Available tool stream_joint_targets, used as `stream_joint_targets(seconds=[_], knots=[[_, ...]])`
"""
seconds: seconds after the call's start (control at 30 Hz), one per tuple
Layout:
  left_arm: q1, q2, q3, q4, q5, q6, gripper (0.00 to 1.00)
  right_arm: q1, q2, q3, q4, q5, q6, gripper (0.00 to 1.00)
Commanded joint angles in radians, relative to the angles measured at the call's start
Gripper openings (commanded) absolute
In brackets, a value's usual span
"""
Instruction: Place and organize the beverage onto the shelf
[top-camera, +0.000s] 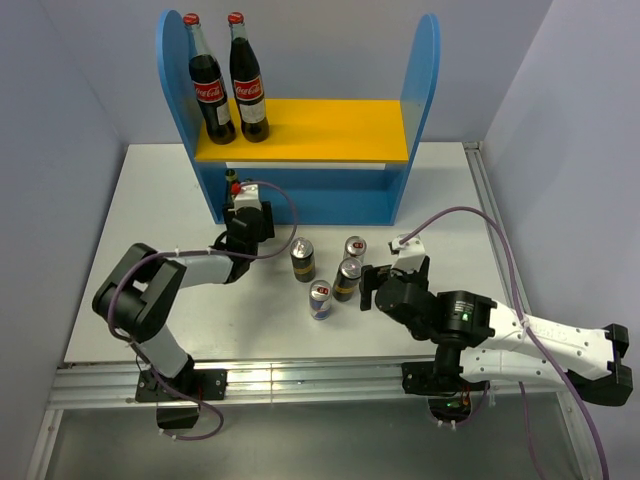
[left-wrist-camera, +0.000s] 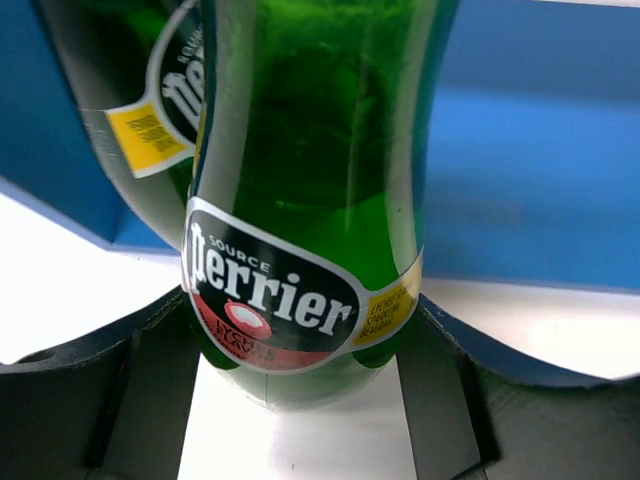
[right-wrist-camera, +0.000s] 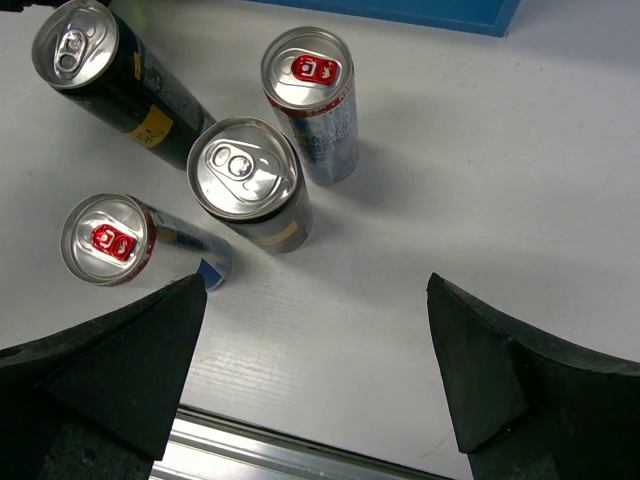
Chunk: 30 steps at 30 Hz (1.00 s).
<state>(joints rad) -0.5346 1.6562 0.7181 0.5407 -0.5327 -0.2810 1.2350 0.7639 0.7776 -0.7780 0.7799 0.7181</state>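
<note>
My left gripper (top-camera: 243, 215) is at the left end of the blue shelf's (top-camera: 300, 195) lower tier. In the left wrist view it (left-wrist-camera: 303, 385) is shut on a green glass bottle (left-wrist-camera: 310, 180), with a finger against each side just above the white surface. A second green bottle (left-wrist-camera: 150, 110) stands behind it to the left. Two tall dark cans (top-camera: 303, 260) (top-camera: 347, 278) and two slim cans (top-camera: 354, 249) (top-camera: 320, 299) stand on the table. My right gripper (top-camera: 368, 286) is open and empty just right of them; its wrist view (right-wrist-camera: 315, 370) shows all the cans ahead of it.
Two red-capped cola bottles (top-camera: 228, 80) stand at the left end of the yellow upper board (top-camera: 320, 130). Grey walls close in the table (top-camera: 440, 200) at left, right and back. A metal rail (top-camera: 300, 385) runs along the near edge.
</note>
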Motion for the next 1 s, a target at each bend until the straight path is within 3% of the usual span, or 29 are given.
stream_joint_targets(seconds=[0.0, 0.53, 0.97], knots=[[0.016, 0.0, 0.093, 0.196, 0.0, 0.014, 0.0, 0.009, 0.009, 0.005, 0.005, 0.047, 0.026, 0.98], [0.05, 0.146, 0.214, 0.223, 0.045, 0.006, 0.0, 0.011, 0.031, 0.008, -0.001, 0.053, 0.029, 0.98], [0.067, 0.241, 0.313, 0.213, -0.036, -0.013, 0.0, 0.009, 0.034, 0.008, -0.003, 0.053, 0.03, 0.99]])
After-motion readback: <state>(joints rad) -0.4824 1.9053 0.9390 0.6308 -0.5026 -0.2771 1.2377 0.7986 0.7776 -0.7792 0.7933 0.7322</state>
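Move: The left hand already holds a green Perrier bottle, bound for the open spot on the shelf's blue bottom board, about 8 cm ahead, 1 cm right and 5 cm below. The standing Perrier bottle is roughly 5 cm ahead and 5 cm left; the foot of the blue side panel's front edge is about 4 cm ahead and 11 cm left. The nearest dark can stands some 11 cm back and 15 cm right. From the right hand the spot is about 31 cm ahead, 32 cm left and 14 cm below. Keeping its grip on the upright bottle, the left hand pushes it steadily forward about 6–7 cm into the lower compartment beneath the yellow board, sinking just under 1 cm early on and then staying level. About 1.5 cm of rightward drift comes in on the way as the bottle goes in beside the standing Perrier and bears against its right side, nudging it over, with the wrist hardly turning and the fingers staying closed on the bottle. ##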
